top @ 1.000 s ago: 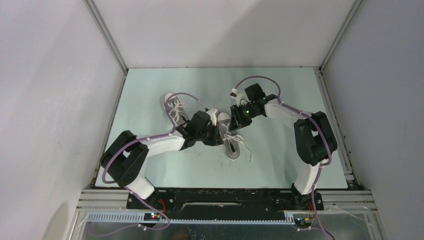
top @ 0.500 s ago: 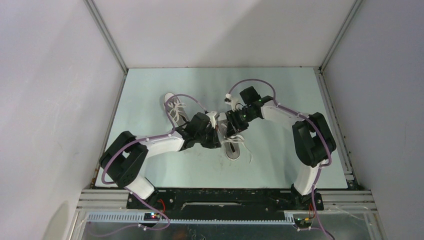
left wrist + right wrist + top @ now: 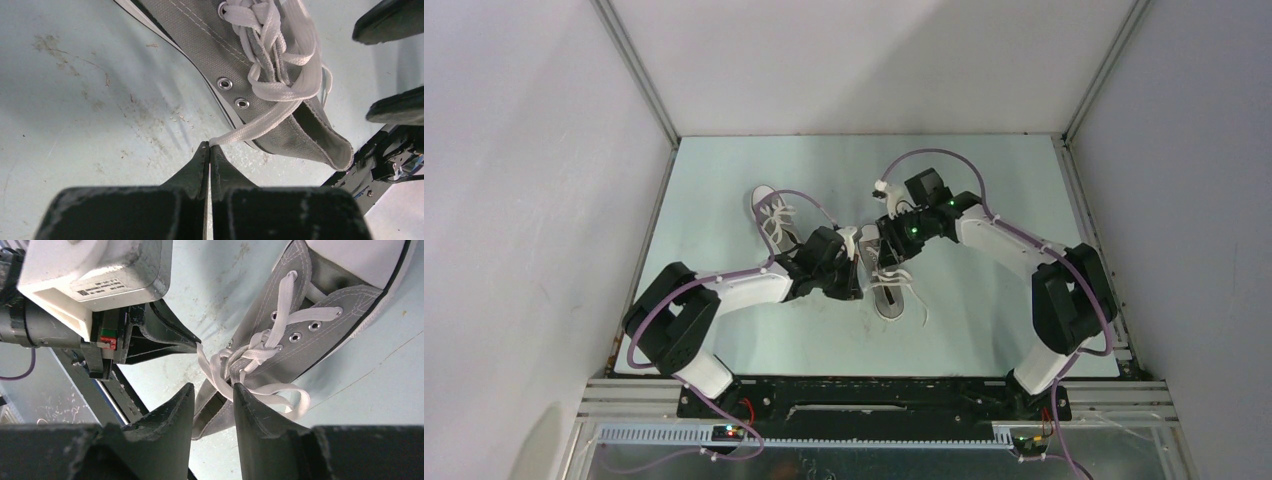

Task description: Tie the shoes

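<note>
One grey shoe (image 3: 892, 296) with white laces lies mid-table, and the other shoe (image 3: 772, 212) lies further back to the left. My left gripper (image 3: 209, 145) is shut on the end of a white lace (image 3: 260, 125), which runs taut from the middle shoe (image 3: 210, 45). In the top view the left gripper (image 3: 856, 272) sits just left of that shoe. My right gripper (image 3: 211, 388) hangs partly open over the shoe's laces. The stretched lace (image 3: 207, 362) passes between its fingertips, close to the right finger (image 3: 245, 400). From above the right gripper (image 3: 876, 245) is at the shoe's far end.
The pale green table (image 3: 984, 320) is fenced by white walls with metal rails (image 3: 1089, 230) along its sides. The two arms meet close together at the middle shoe, and a purple cable (image 3: 944, 158) loops above the right wrist.
My right gripper has risen a little over the shoe's laces, straddling the taut lace. The left gripper has kept its grip and place.
</note>
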Motion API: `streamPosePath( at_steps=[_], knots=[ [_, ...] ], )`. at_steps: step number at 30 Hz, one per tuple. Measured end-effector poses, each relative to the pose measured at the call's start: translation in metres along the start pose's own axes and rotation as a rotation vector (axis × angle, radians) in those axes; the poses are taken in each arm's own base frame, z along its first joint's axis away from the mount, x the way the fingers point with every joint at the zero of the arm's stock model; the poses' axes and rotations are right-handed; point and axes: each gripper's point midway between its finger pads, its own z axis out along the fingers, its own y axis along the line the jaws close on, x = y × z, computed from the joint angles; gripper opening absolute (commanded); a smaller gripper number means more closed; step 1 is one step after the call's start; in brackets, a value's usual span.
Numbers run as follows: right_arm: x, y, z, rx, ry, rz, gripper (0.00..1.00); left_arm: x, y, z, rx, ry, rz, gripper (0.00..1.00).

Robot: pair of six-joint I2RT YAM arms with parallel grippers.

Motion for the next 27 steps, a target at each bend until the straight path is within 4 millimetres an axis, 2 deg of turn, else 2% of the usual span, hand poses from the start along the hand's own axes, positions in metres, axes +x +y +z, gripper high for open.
streamPosePath(
  at_steps=[8, 17, 23, 25, 27],
  knots=[
    [0.011, 0.003, 0.010, 0.018, 0.047, -0.017, 0.38, 0.001, 0.001, 0.000, -0.003, 0.005, -0.001, 0.00],
    [0.022, -0.005, 0.023, 0.023, 0.094, 0.000, 0.34, 0.001, 0.001, 0.000, -0.003, 0.005, -0.001, 0.00],
    [0.029, -0.009, 0.027, 0.039, 0.124, 0.002, 0.09, -0.003, -0.002, -0.001, 0.001, -0.002, 0.001, 0.00],
    [0.031, -0.009, 0.027, 0.042, 0.130, 0.000, 0.03, -0.006, -0.003, -0.001, 0.005, -0.008, 0.002, 0.00],
    [0.032, -0.009, 0.027, 0.044, 0.134, 0.004, 0.02, -0.008, -0.005, -0.001, 0.008, -0.012, 0.003, 0.00]
  ],
)
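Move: The right hand's open fingers hover over the shoe, the lace beside the knot lying about 4 cm below and 2 cm back. From that hand, the lace end pinched by the left gripper is some 8 cm back and 8 cm left, and the heel opening about 11 cm back, level sideways. From the left hand, the lace beside the knot lies about 4 cm ahead and 7 cm right, slightly higher. Right hand sinks about 4 cm, easing slightly back, and shuts on the lace beside the knot; left keeps its end. ##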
